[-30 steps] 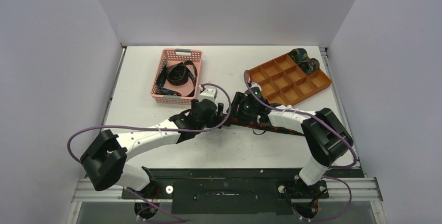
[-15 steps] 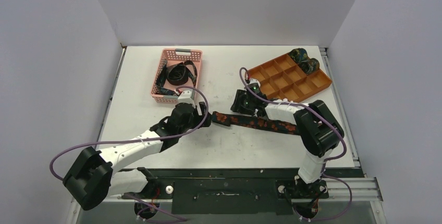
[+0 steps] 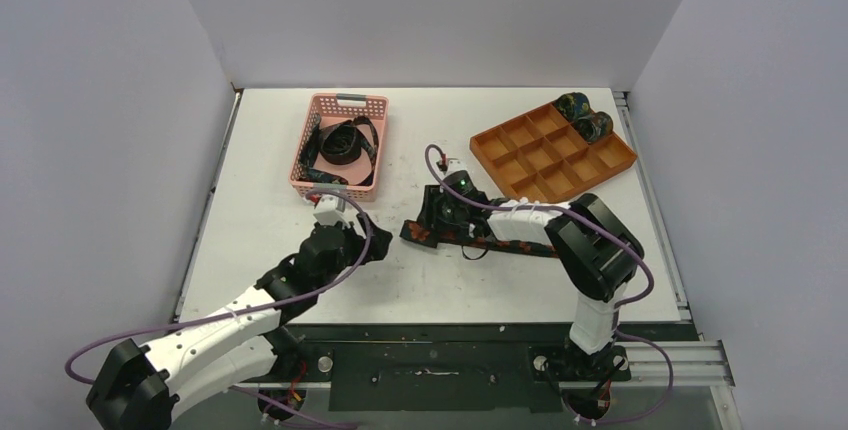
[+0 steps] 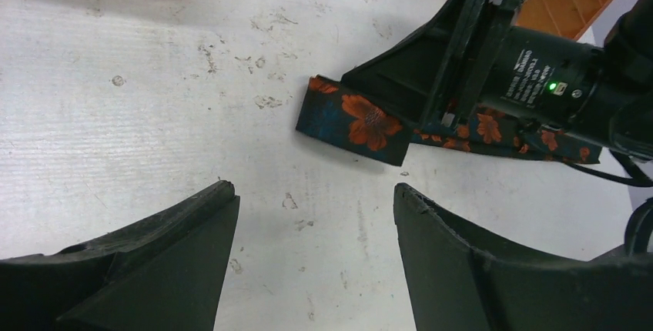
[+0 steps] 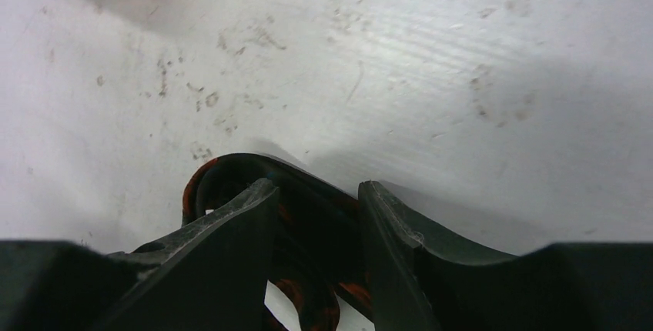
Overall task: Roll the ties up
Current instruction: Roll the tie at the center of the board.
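A dark tie with orange-red flowers point(image 3: 505, 244) lies flat on the table, running right from its left end point(image 4: 354, 121). My right gripper point(image 3: 422, 231) is at that left end, shut on a curled fold of the tie point(image 5: 231, 171), which fills the gap between its fingers point(image 5: 316, 188). My left gripper point(image 3: 373, 246) hangs open over bare table, to the left of the tie end and apart from it, with nothing between its fingers point(image 4: 312, 188). More ties point(image 3: 345, 143) lie loose in the pink basket. Two rolled ties point(image 3: 584, 116) sit in the far corner of the orange tray.
The pink mesh basket point(image 3: 346, 103) stands at the back left, close beyond my left arm. The orange compartment tray point(image 3: 553, 157) stands at the back right. Purple cables loop beside both arms. White walls close in the table on three sides.
My left arm has pulled back towards the near left, away from the tie. My right gripper has moved left along the tie and closed on its left end.
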You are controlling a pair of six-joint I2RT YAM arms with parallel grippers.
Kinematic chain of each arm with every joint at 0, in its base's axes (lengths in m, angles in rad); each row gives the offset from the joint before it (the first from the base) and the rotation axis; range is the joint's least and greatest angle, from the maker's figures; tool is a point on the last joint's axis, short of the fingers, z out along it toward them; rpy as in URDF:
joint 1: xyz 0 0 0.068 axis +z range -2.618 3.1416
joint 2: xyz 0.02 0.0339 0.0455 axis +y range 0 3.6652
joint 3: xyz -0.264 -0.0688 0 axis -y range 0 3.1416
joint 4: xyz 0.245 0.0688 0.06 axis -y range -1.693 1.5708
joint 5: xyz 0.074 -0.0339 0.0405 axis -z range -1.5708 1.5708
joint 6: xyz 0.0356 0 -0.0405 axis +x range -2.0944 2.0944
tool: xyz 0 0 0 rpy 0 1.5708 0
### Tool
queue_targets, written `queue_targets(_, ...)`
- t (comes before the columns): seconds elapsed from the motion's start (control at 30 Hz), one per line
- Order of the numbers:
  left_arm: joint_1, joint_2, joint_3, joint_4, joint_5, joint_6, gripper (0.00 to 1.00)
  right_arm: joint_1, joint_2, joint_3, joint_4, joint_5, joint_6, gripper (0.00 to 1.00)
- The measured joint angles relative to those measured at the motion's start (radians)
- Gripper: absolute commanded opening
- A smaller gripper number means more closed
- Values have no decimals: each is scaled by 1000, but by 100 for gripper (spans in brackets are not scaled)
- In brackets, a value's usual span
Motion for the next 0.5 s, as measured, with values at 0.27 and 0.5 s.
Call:
queue_targets(0.27, -24, -72, -49, -45, -3, -28, 71, 103, -7, -40, 68, 8, 11, 45)
queue_targets(0.5, -32, -81, -60, -79, 0, -44, 71, 130, -8, -22, 31, 6, 12, 48)
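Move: The loosely rolled end of the tie already sits between the right fingers, its middle about 2 cm back, 2 cm left and 1 cm below that hand. It is being taken to clear board about 4 cm back and 4 cm left of the hand, roughly 2 cm down. The flat tail's middle lies some 15 cm right and 3 cm back. From the open left hand, the roll lies about 6 cm ahead, 10 cm right and 9 cm below. Back and to its left, level and low over the board, the right hand carries the tie's rolled end about 6 cm towards the board's middle. It keeps its part-open hold, turns slightly counter-clockwise and slows to a stop. The left hand, open and touching nothing, draws back about 2 cm and sinks about as much. ##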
